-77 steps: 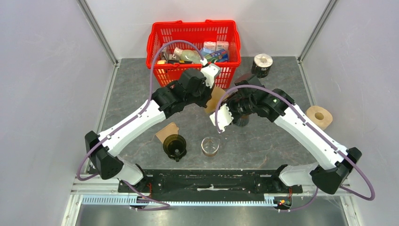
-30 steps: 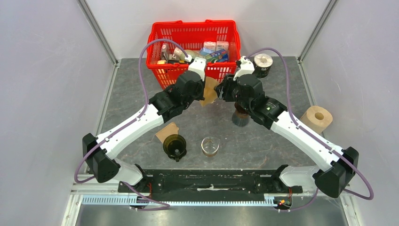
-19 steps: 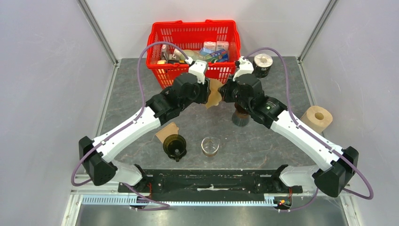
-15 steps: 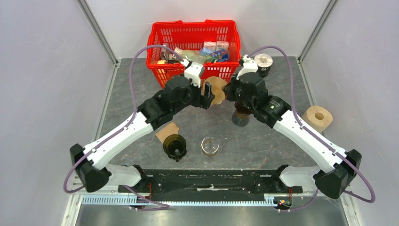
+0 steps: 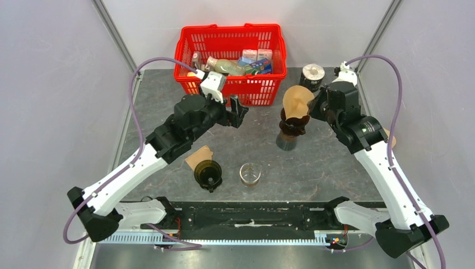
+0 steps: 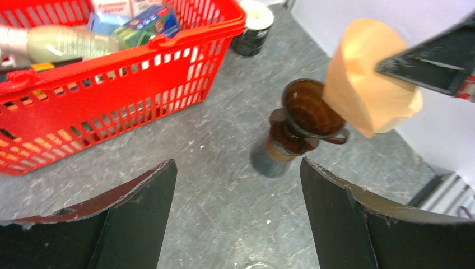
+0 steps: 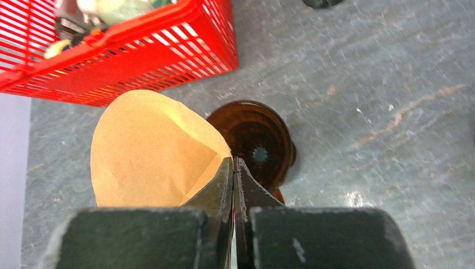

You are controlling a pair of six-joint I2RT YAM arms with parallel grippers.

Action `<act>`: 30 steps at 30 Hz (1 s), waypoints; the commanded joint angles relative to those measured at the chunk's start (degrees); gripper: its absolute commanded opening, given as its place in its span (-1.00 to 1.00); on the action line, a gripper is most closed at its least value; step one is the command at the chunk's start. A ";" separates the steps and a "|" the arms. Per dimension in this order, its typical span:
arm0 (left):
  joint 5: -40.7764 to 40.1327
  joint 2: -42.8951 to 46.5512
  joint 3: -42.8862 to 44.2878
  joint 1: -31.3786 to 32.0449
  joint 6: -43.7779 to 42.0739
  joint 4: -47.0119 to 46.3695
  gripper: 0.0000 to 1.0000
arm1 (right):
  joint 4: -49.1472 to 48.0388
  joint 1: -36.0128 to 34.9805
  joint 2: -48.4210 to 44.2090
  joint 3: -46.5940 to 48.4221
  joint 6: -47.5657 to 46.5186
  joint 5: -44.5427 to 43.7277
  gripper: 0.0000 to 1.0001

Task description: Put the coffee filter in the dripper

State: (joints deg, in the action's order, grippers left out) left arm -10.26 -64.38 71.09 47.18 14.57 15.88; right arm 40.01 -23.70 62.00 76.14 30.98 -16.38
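Observation:
My right gripper is shut on the edge of a tan paper coffee filter, opened into a cone, held in the air above and beside the dripper. It shows in the right wrist view and the left wrist view. The brown glass dripper sits on a dark cup; its open bowl shows in the right wrist view and the left wrist view. My left gripper is open and empty, left of the dripper, above bare table.
A red basket of groceries stands at the back. A dark tin is back right, a paper roll at right. A flat filter, a dark dripper and a small glass lie at the front.
The left gripper let go of the filter and drew back left. The right gripper now holds the filter alone and has carried it right, over the dripper.

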 commanded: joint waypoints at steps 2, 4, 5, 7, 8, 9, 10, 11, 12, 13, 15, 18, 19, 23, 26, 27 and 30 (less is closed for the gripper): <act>-3.89 -4.51 0.99 -2.40 3.84 -0.03 0.77 | 4.97 3.15 0.96 0.07 0.83 3.06 -1.00; -3.12 -5.45 0.97 -3.17 4.65 -0.06 0.77 | 4.67 3.96 1.73 -0.46 0.98 3.93 -1.00; -1.88 -5.93 0.98 -3.61 4.84 -0.06 0.78 | 4.41 4.23 2.33 -0.74 1.06 4.25 -1.00; -0.77 -6.66 0.98 -3.98 5.09 -0.15 0.78 | 3.86 4.79 3.72 -0.99 1.26 5.37 -1.00; -1.00 -7.00 0.98 -4.07 5.16 -0.14 0.78 | 3.70 5.20 4.39 -1.08 1.31 5.92 -1.00; -1.16 -7.11 0.83 -4.18 5.34 -0.15 0.79 | 3.50 5.67 5.09 -1.08 1.46 6.61 -1.00; -1.40 -7.09 0.66 -4.28 5.48 -0.15 0.79 | 3.34 6.11 5.86 -1.15 1.55 7.37 -1.00; -1.55 -7.13 0.39 -4.42 5.70 -0.23 0.79 | 3.35 6.62 6.36 -1.12 1.64 7.83 -1.00; -1.52 -7.00 0.14 -4.46 5.67 -0.28 0.79 | 3.31 7.03 6.93 -1.11 1.80 8.25 -1.00; -1.56 -6.92 -0.19 -4.46 5.67 -0.47 0.79 | 3.27 7.58 7.22 -1.31 1.81 8.56 -1.00; -1.49 -6.84 -0.68 -4.46 5.81 -0.83 0.80 | 3.36 8.25 7.77 -1.66 2.11 8.88 -1.00; -1.62 -6.92 -1.04 -4.54 5.74 -0.93 0.81 | 3.38 9.01 7.96 -2.23 2.22 8.98 -0.86; -1.67 -6.97 -1.12 -4.55 5.73 -0.94 0.81 | 3.41 9.19 7.93 -2.43 2.23 9.01 -0.79; -1.58 -7.01 -1.30 -4.55 5.79 -0.94 0.81 | 3.47 9.38 8.05 -2.81 1.70 9.70 -0.63; -1.35 -7.05 -1.39 -4.55 5.81 -1.03 0.82 | 3.36 9.47 8.37 -2.71 1.13 9.90 -0.48; -1.28 -7.06 -1.47 -4.55 5.81 -1.11 0.82 | 3.40 9.50 8.43 -2.68 1.02 10.00 -0.46; -1.08 -7.14 -1.48 -4.55 5.86 -1.07 0.82 | 3.49 9.53 8.33 -2.82 0.45 9.89 -0.43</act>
State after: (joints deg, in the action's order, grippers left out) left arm -11.68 -71.64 69.71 42.83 18.63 17.02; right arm 44.42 -14.39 70.32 73.52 32.47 -7.11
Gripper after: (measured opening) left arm 0.907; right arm 0.271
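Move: The dripper, perched on the glass carafe, lies about 3 cm to the left of the right hand, 2 cm ahead and some 15 cm below; this hand already pinches the opened coffee filter by its edge. The carafe is directly beneath the dripper. The black can stands about 23 cm beyond the dripper and 10 cm to its right, down on the table. From the empty left hand the dripper is some 17 cm to the right, 3 cm ahead and 19 cm below. The coffee filter, pinched in the right fingers, goes down about 8 cm into the dripper, drifting a little right and forward, while the wrist tips some 15 degrees farther down. Near the bottom the right hand stops and its fingers part about a quarter of the way, releasing the filter's edge. The left hand, empty and open, sinks about 6 cm and moves 4 cm forward, then waits. ##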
